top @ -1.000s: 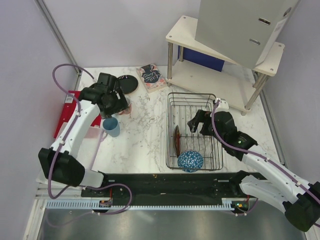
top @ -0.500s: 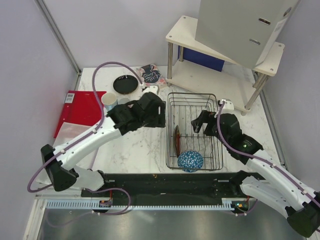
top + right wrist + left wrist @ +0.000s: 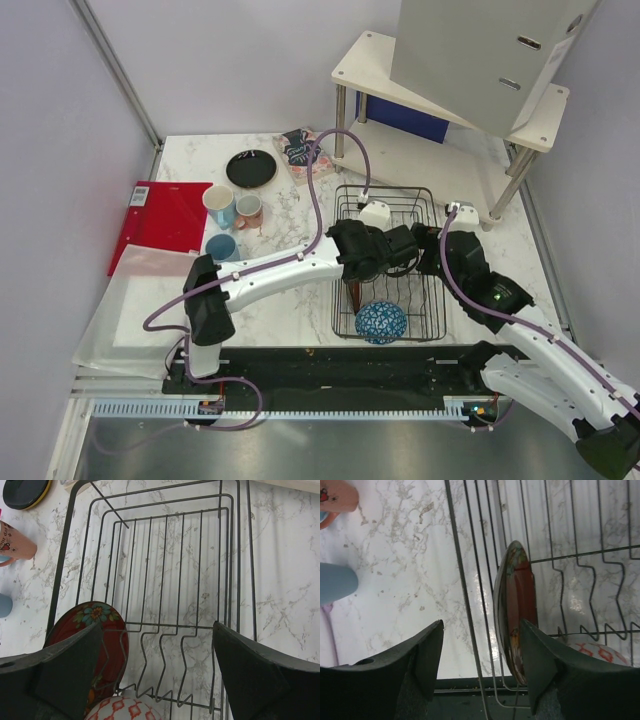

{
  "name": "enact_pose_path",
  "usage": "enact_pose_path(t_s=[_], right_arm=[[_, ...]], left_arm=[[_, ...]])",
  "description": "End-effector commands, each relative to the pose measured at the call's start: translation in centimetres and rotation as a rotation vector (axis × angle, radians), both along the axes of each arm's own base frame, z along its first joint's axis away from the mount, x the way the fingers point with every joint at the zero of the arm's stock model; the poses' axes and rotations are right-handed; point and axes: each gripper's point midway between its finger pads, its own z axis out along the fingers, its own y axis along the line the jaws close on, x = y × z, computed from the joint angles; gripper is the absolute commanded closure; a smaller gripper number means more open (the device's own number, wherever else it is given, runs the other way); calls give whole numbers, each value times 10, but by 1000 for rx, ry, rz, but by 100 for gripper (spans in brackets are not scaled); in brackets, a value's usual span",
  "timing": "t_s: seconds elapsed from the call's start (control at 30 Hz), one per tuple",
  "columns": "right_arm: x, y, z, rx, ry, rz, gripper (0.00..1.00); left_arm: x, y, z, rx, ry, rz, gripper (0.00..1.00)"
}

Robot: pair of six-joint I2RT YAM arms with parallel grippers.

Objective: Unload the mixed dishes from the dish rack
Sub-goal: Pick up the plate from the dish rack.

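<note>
The black wire dish rack (image 3: 420, 205) (image 3: 235, 570) stands right of centre. In its near left corner a dark red-brown plate (image 3: 517, 615) (image 3: 97, 630) stands on edge, beside the patterned bowl (image 3: 381, 322) (image 3: 125, 710). My left gripper (image 3: 482, 655) (image 3: 372, 262) hangs open over the rack's left wall, its fingers on either side of the wall bars and the plate's upper rim. My right gripper (image 3: 160, 675) (image 3: 428, 258) is wide open above the rack's middle, holding nothing. On the table to the left stand two light-blue cups (image 3: 220, 205) (image 3: 222, 247), a pink mug (image 3: 248, 210) and a black plate (image 3: 250, 168).
A white two-tier shelf (image 3: 400, 150) stands behind the rack, with a grey box on top. A patterned booklet (image 3: 300, 150) lies by the shelf leg. A red folder (image 3: 160, 215) and a clear sheet (image 3: 140, 300) lie at the far left.
My left arm has swung right, from the cups across to the rack, and its jaws have narrowed a little. The right gripper has drawn back slightly to the right.
</note>
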Motion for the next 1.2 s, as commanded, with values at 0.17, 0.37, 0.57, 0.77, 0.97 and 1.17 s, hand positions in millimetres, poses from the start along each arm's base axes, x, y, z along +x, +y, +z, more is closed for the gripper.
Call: enact_pose_path(t_s=[0.17, 0.37, 0.57, 0.77, 0.97, 1.17], right_arm=[[0, -8, 7, -13, -28, -28, 2], [-1, -8, 4, -12, -22, -28, 2], [-3, -9, 0, -16, -15, -29, 2], [-3, -10, -4, -19, -5, -32, 2], [-2, -9, -7, -27, 3, -31, 2], [-2, -10, -8, -31, 4, -35, 2]], left_arm=[[-2, 30, -1, 90, -57, 126, 42], [-11, 31, -24, 119, -40, 147, 47], [-16, 22, -36, 110, -27, 132, 50], [-21, 22, -46, 114, -11, 131, 63], [-24, 21, -47, 109, -14, 133, 82], [-25, 14, -32, 68, -37, 120, 97]])
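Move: The plate stands on edge in the rack almost straight below the left hand, its middle about 8 cm down, 1 cm back and 1 cm right. The patterned bowl sits 8 cm back and 7 cm right of the plate; the rack's left wall is about 4 cm left of it and 4 cm farther out. From the right hand the plate lies roughly 12 cm left, 2 cm back and 9 cm lower. The left hand sinks about 4.5 cm, easing 2 cm back, and closes its fingers to pinch the plate's rim. ##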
